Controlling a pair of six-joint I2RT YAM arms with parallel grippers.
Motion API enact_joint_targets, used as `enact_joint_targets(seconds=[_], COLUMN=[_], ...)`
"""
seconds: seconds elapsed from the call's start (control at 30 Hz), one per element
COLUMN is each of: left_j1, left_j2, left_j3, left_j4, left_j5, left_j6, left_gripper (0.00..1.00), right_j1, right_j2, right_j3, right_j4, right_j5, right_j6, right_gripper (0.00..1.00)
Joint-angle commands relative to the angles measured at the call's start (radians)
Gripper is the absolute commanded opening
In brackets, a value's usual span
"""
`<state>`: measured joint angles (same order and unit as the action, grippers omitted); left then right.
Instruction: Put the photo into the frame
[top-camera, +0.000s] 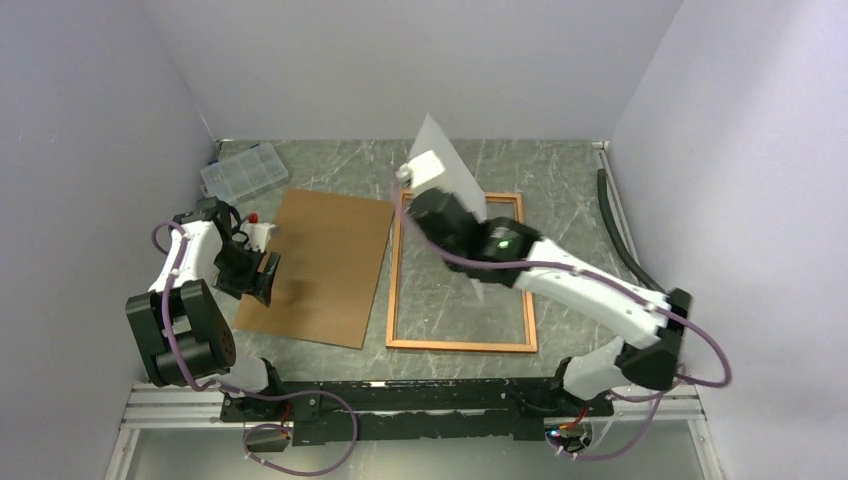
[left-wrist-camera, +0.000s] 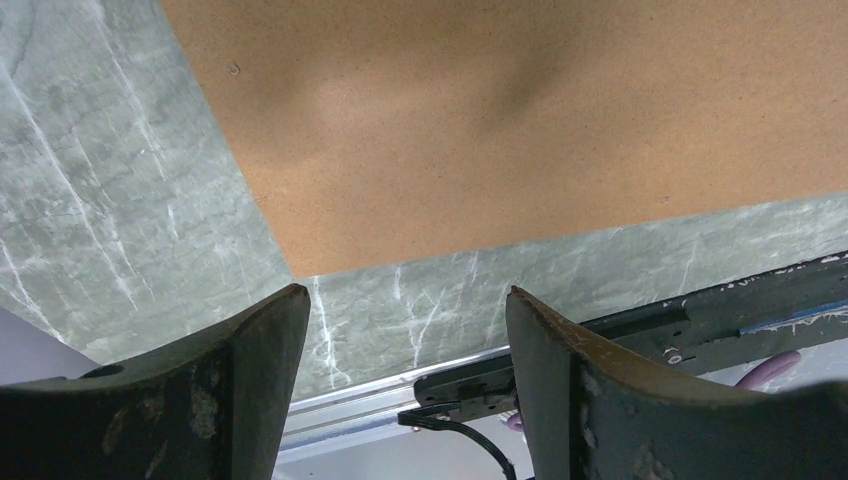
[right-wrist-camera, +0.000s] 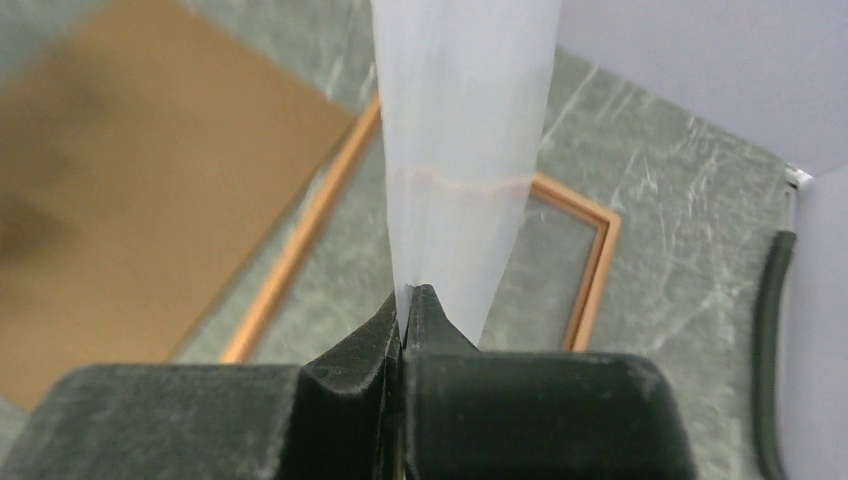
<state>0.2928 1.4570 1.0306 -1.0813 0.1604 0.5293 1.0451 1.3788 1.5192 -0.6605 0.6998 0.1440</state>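
The photo (top-camera: 441, 142) stands on edge in the air above the frame, its white back showing; no picture side is visible. My right gripper (top-camera: 452, 215) is shut on its lower edge, and in the right wrist view the fingertips (right-wrist-camera: 405, 300) pinch the thin white sheet (right-wrist-camera: 465, 120). The frame (top-camera: 460, 345), a narrow orange wooden border, lies flat on the table under the photo, right of centre (right-wrist-camera: 595, 270). My left gripper (top-camera: 262, 280) hangs open over the near left edge of the brown backing board, with nothing between its fingers (left-wrist-camera: 405, 295).
The brown backing board (top-camera: 315, 265) lies flat left of the frame (left-wrist-camera: 520, 120). A clear plastic compartment box (top-camera: 243, 170) sits at the back left. A black hose (top-camera: 615, 225) runs along the right wall. Walls close in on three sides.
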Motion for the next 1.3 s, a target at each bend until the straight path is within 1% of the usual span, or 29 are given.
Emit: enact_joint_targets(seconds=[0.0,0.07,0.2,0.37,0.47,0.63,0.83,1.07,1.27], left_j1=[-0.003,-0.002,-0.002,-0.002,-0.003,-0.003,-0.001,-0.003,-0.002], left_j2=[-0.011,-0.012,-0.016,-0.014,-0.017,-0.014,-0.006,-0.006,-0.001], left_j3=[0.039,0.040,0.038,0.037,0.033,0.026,0.031,0.031,0.022], left_j4=[-0.013,-0.015,-0.013,-0.014,-0.013,-0.006,-0.005,-0.012,-0.004], left_j5=[0.022,0.028,0.032,0.038,0.044,0.043,0.050,0.063,0.064], left_j6=[-0.014,-0.016,-0.013,-0.015,-0.017,-0.017,-0.023,-0.022,-0.024], left_gripper=[0.77,0.77,0.77,0.77,0.77,0.77,0.77,0.77,0.76], right_j1=[0.104,0.144,0.216,0.303,0.327,0.349,0.359,0.366,0.366], right_j2=[0.118,0.157,0.181,0.182,0.184,0.177,0.189,0.203,0.201], right_j3=[-0.002,-0.017,-0.080,-0.170,-0.214,-0.272,-0.334,-0.421,-0.467], right_j4=[-0.202,-0.246,-0.247,-0.218,-0.218,-0.212,-0.186,-0.091,-0.008], right_j5=[0.090,0.106,0.071,0.008,-0.025,-0.061,-0.039,-0.018,0.029], right_j6=[-0.023,0.018,0.042,0.004,-0.019,-0.071,-0.166,-0.309,-0.380], right_gripper=[0.00,0.00,0.00,0.00,0.00,0.00,0.00,0.00,0.00])
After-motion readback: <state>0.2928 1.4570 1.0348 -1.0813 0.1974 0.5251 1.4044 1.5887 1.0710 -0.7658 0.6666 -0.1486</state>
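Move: The right hand, high over the table, still pinches the edge of the photo, which is tipped up with its white back showing. Frame's middle: about 32 cm below it, some 3 cm ahead and 4 cm to its right; near rail about 17 cm back, also 4 cm right. The brown board's middle lies some 31 cm left and 3 cm ahead, the dark tube 48 cm right and 12 cm ahead. From the left hand the frame's middle is about 46 cm right, 10 cm ahead and 8 cm below. Down and back in one quick sweep, bowing a little to the left and returning, the right hand lowers the photo over the frame: some 23 cm down and 12 cm towards the near rail, with the backward part over midway and the last of the descent slower. The wrist rolls its left side down by about 55 degrees and turns some 30 degrees counter-clockwise, fingers ending steeper downward and still shut on the photo's near edge. ##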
